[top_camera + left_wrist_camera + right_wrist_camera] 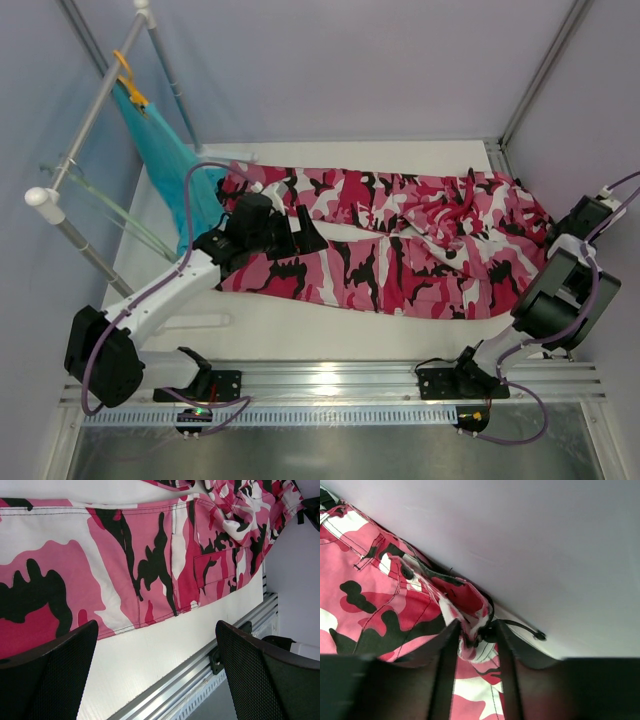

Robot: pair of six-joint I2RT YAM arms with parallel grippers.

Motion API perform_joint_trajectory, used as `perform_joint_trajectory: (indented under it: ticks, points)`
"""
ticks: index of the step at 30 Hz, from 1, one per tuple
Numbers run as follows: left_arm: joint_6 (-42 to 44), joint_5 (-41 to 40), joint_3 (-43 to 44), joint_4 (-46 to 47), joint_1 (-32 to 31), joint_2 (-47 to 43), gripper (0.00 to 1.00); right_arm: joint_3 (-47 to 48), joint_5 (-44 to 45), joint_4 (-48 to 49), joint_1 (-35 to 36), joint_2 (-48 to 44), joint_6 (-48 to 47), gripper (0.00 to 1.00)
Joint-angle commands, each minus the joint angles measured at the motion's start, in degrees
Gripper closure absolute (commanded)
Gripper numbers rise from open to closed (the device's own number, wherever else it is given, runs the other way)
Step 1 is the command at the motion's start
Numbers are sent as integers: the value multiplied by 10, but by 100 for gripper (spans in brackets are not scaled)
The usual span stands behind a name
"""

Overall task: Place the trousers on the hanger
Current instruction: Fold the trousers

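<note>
The trousers (400,240), pink camouflage with black and white patches, lie spread flat across the white table, waist to the right. My left gripper (305,232) hovers open over the near leg by the cuffs; in the left wrist view its gripper (156,630) frames bare table just below the trousers' edge (125,555). My right gripper (477,630) is at the waist by the right wall, shut on a bunched fold of the trousers (467,605) beside a black drawstring (520,627). The pale mint hanger (110,205) hangs on the rack at the left.
A white tube rack (90,110) stands at the far left with a teal garment (165,150) on an orange hanger (130,85). An aluminium rail (330,380) runs along the near edge. Grey walls close in on both sides and the back.
</note>
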Motion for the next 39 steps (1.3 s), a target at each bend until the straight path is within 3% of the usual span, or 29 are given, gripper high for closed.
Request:
perform_joint_trajectory:
  ticks: [1,2,4,5,6,9,12,19,24,32,39]
  points:
    - [4,-10,-3,22,1,-21,0,17,5,-12,-18,26,27,64]
    - [4,-12,-4,21,1,-24,0,17,4,-13,-19,29,30,74]
    - [4,-15,-7,19,1,-28,0,10,7,-13,-13,28,33,81]
    - [6,-17,-6,16,1,-30,0,8,12,-12,-10,26,28,92]
    - [5,-19,-6,14,1,-35,0,6,14,-10,-8,23,24,96]
    - [7,-28,-9,11,1,-46,0,15,34,-21,-8,18,33,96]
    - [8,-40,-13,10,1,-48,0,53,85,-105,-6,17,66,96]
    - [3,-105,8,-46,2,-28,0,138,229,-375,-2,-39,243,96]
    - [8,-125,32,-89,2,-34,0,129,247,-426,-3,-115,255,96]
    - [-31,-247,7,-163,8,-42,0,85,225,-455,-3,-206,266,96]
    - [-90,-195,-60,-173,103,-49,1,64,237,-453,-3,-270,246,96]
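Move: At the right hand the trousers' near waist corner already lies between the half-closed fingers, practically at the hand point. From there the far waist corner is about 14 cm left and 11 cm ahead, and the near edge of the seat some 12 cm left and 14 cm back. The left hand hovers about 15 cm above the cloth; the near leg's hem lies roughly 20 cm to its left and 2 cm back, the far leg's hem some 19 cm left and 15 cm ahead. Pinching shut on the waist corner, the right hand then draws it back about 13 cm, lifting it some 9 cm and easing a little left while swinging about 30 degrees clockwise. The open left hand, after a slight rise, sweeps left towards the near leg's hem and dips, turning counter-clockwise with its left side rising, without yet touching cloth. ##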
